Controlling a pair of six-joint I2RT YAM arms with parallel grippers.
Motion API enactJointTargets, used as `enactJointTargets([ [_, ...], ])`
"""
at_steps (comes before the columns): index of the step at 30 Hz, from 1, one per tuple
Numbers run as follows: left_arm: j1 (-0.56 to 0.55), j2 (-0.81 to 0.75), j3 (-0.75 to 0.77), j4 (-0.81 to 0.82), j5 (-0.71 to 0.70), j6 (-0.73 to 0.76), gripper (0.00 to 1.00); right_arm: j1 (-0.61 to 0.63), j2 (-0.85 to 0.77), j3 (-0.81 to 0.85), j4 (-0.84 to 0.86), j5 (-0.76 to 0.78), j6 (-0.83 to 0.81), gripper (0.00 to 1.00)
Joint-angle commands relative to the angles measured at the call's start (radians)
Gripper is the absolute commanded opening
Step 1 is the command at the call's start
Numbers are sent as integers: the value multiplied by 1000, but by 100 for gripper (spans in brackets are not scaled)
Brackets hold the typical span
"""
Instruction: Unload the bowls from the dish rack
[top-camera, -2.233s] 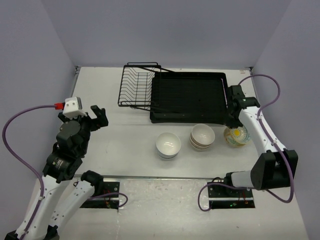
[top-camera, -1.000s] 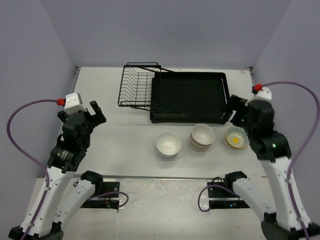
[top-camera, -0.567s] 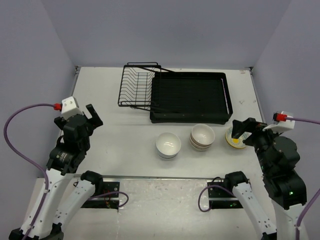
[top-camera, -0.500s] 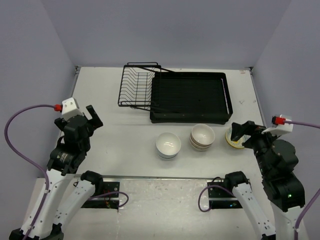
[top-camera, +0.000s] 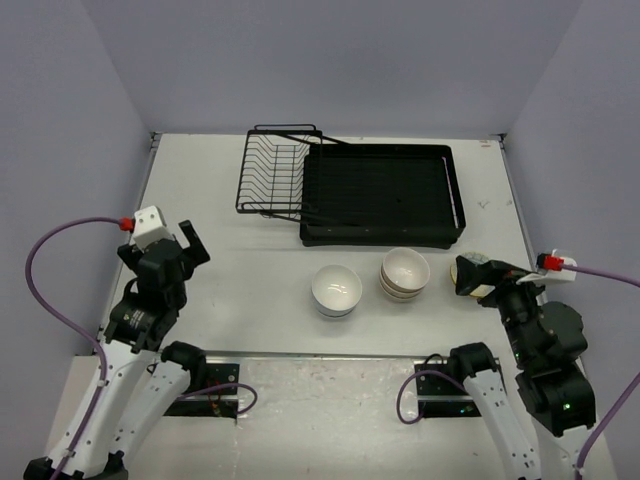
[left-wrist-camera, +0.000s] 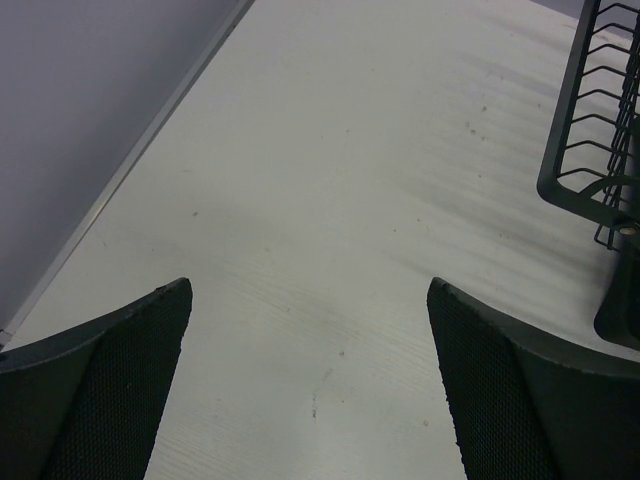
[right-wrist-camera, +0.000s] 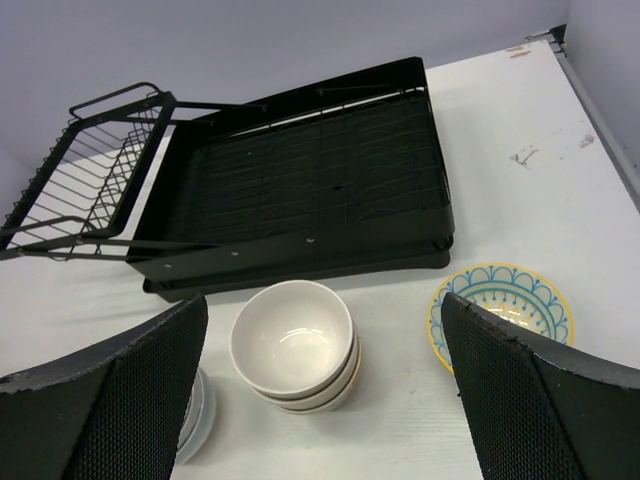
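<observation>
The dish rack, a black wire basket (top-camera: 275, 175) joined to a black drain tray (top-camera: 380, 195), stands at the back with no bowls in it. In front of it on the table are a stack of white bowls (top-camera: 336, 290), a stack of cream bowls (top-camera: 405, 272) and, to their right, a yellow-rimmed patterned bowl (right-wrist-camera: 500, 310). My right gripper (top-camera: 480, 274) hangs open above the patterned bowl and covers most of it from above. In the right wrist view the right gripper (right-wrist-camera: 322, 305) is empty, with the cream stack (right-wrist-camera: 293, 345) ahead of it. My left gripper (top-camera: 190, 245) is open and empty at the left.
In the left wrist view there is bare table between the fingers (left-wrist-camera: 100, 400), with the rack's wire end (left-wrist-camera: 600, 130) at the right. The table's left edge meets the wall (left-wrist-camera: 120, 170). Purple cables loop beside both arms.
My right arm has risen and opened its gripper, leaving the patterned bowl on the table. The left arm has shifted slightly toward the near edge.
</observation>
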Motion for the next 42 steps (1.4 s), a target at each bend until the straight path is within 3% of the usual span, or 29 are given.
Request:
enactJointTargets([
  [1, 16, -28, -16, 84, 4, 23, 100, 3, -33, -14, 48, 70, -34, 99],
  [9, 16, -72, -41, 112, 37, 52, 100, 4, -66, 34, -38, 152, -90, 99],
  [20, 16, -138, -41, 104, 38, 66, 100, 4, -145, 70, -84, 153, -109, 99],
  [27, 16, -189, -22, 67, -19, 41, 100, 4, -140, 130, -139, 195, -118, 99],
  [42, 10, -328, -22, 78, 99, 101, 100, 21, -191, 149, -163, 103, -156, 99],
])
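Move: The patterned bowl just set down lies about 11 cm ahead of the empty right hand, 6 cm to its right and 28 cm below. From that hand the stack of white bowls stands some 10 cm ahead and 10 cm left, the emptied dish rack's tray about 32 cm ahead and 17 cm left. From the left hand the patterned bowl lies roughly 68 cm right, 4 cm ahead and 20 cm below. Open right hand retreats 6 cm back and 4 cm right from the patterned bowl; open left rises 4 cm, tipping up. ##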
